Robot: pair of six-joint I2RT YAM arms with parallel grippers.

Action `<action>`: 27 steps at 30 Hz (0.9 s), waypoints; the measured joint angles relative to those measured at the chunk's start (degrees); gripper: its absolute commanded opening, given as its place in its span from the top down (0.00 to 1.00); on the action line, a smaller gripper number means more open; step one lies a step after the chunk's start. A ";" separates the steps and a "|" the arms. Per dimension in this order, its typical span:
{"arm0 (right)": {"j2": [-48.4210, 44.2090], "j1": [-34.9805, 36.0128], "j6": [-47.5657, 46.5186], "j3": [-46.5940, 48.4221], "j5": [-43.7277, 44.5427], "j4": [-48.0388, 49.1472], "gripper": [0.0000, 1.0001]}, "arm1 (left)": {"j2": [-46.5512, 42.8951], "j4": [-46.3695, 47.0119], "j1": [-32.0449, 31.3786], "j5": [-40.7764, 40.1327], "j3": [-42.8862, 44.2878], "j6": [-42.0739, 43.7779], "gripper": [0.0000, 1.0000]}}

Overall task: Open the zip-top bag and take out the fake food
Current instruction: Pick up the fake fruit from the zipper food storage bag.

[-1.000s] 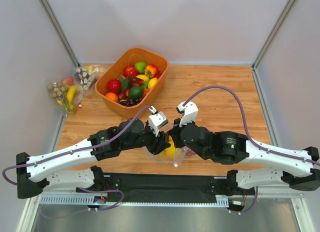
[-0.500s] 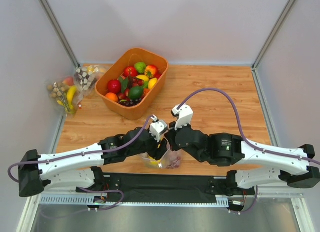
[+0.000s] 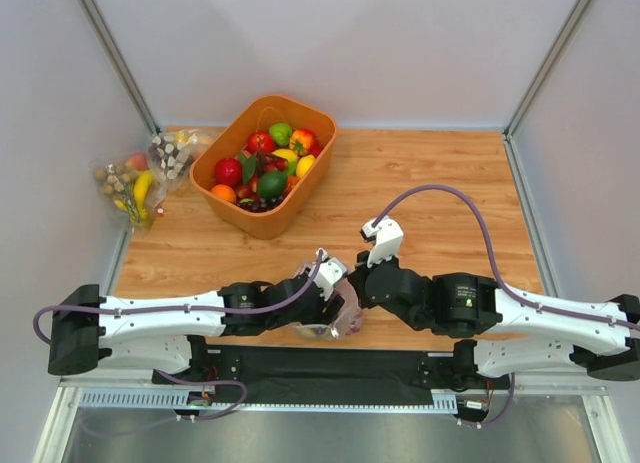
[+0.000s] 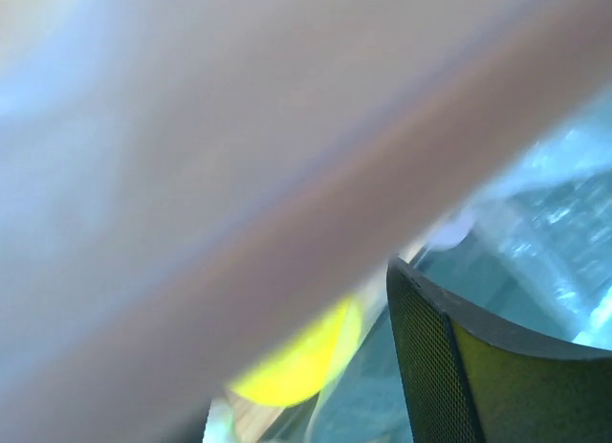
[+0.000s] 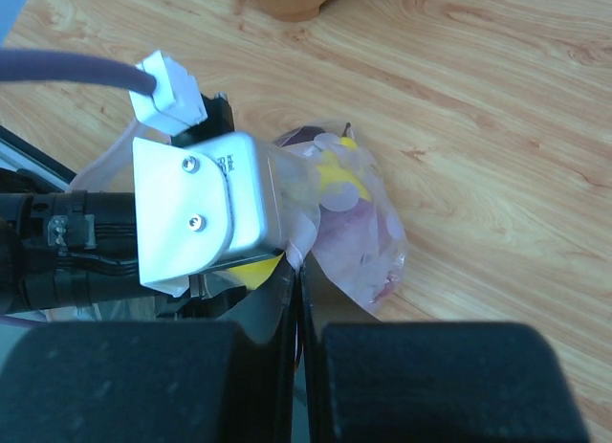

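Observation:
The zip-top bag (image 3: 347,321) lies crumpled on the wood near the table's front edge, between my two grippers. In the right wrist view the zip-top bag (image 5: 373,242) shows a yellow fruit (image 5: 337,170) and a purple piece (image 5: 346,234) of the fake food inside. My right gripper (image 5: 298,271) is shut on a fold of the bag's edge. My left gripper (image 3: 330,308) reaches into the bag's mouth. Its own view is mostly blurred film, with one finger (image 4: 478,376) standing far to the right, jaws apart, and a yellow fruit (image 4: 296,366) beside it.
An orange basket (image 3: 270,221) full of plastic fruit stands at the back left. Two clear bags, one with a banana (image 3: 135,188) and one with nuts (image 3: 175,148), lie by the left wall. Bare wood stretches to the right.
Both grippers and the bag have come down and toward the near edge, so the bag now rests on the table. The left jaws have spread wider. The right gripper stays shut.

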 measured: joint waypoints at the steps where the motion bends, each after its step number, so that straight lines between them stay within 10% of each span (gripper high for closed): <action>1: -0.28 0.00 0.02 0.00 0.15 0.07 1.00 | 0.00 -0.90 -0.26 -0.57 0.00 0.00 0.26; 27: -1.73 -0.26 1.09 -0.92 -0.94 0.63 1.00 | 3.98 -0.63 -1.51 -6.62 -3.10 -2.56 0.05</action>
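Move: The yellow fruit at the bottom of the bag lies about 6 cm below the left hand and some 2 cm ahead, hardly to either side; from the right hand, which still pinches the bag's rim, it is about 16 cm down, 4 cm left and 1 cm back. A purple fruit sits about 3 cm ahead of the left hand, 5 cm to its right and 6 cm lower; a second yellow fruit lies some 4 cm ahead, 3 cm right, also 6 cm down. Towards the yellow fruit in the bag the left hand sinks about 4 cm, shifting some 2 cm left in the first half before going chiefly down, its fingertips tipping a little steeper. Its fingers, already well apart, spread nearly fully to straddle the fruit without closing. The right hand stays put, keeping its pinch on the rim. ##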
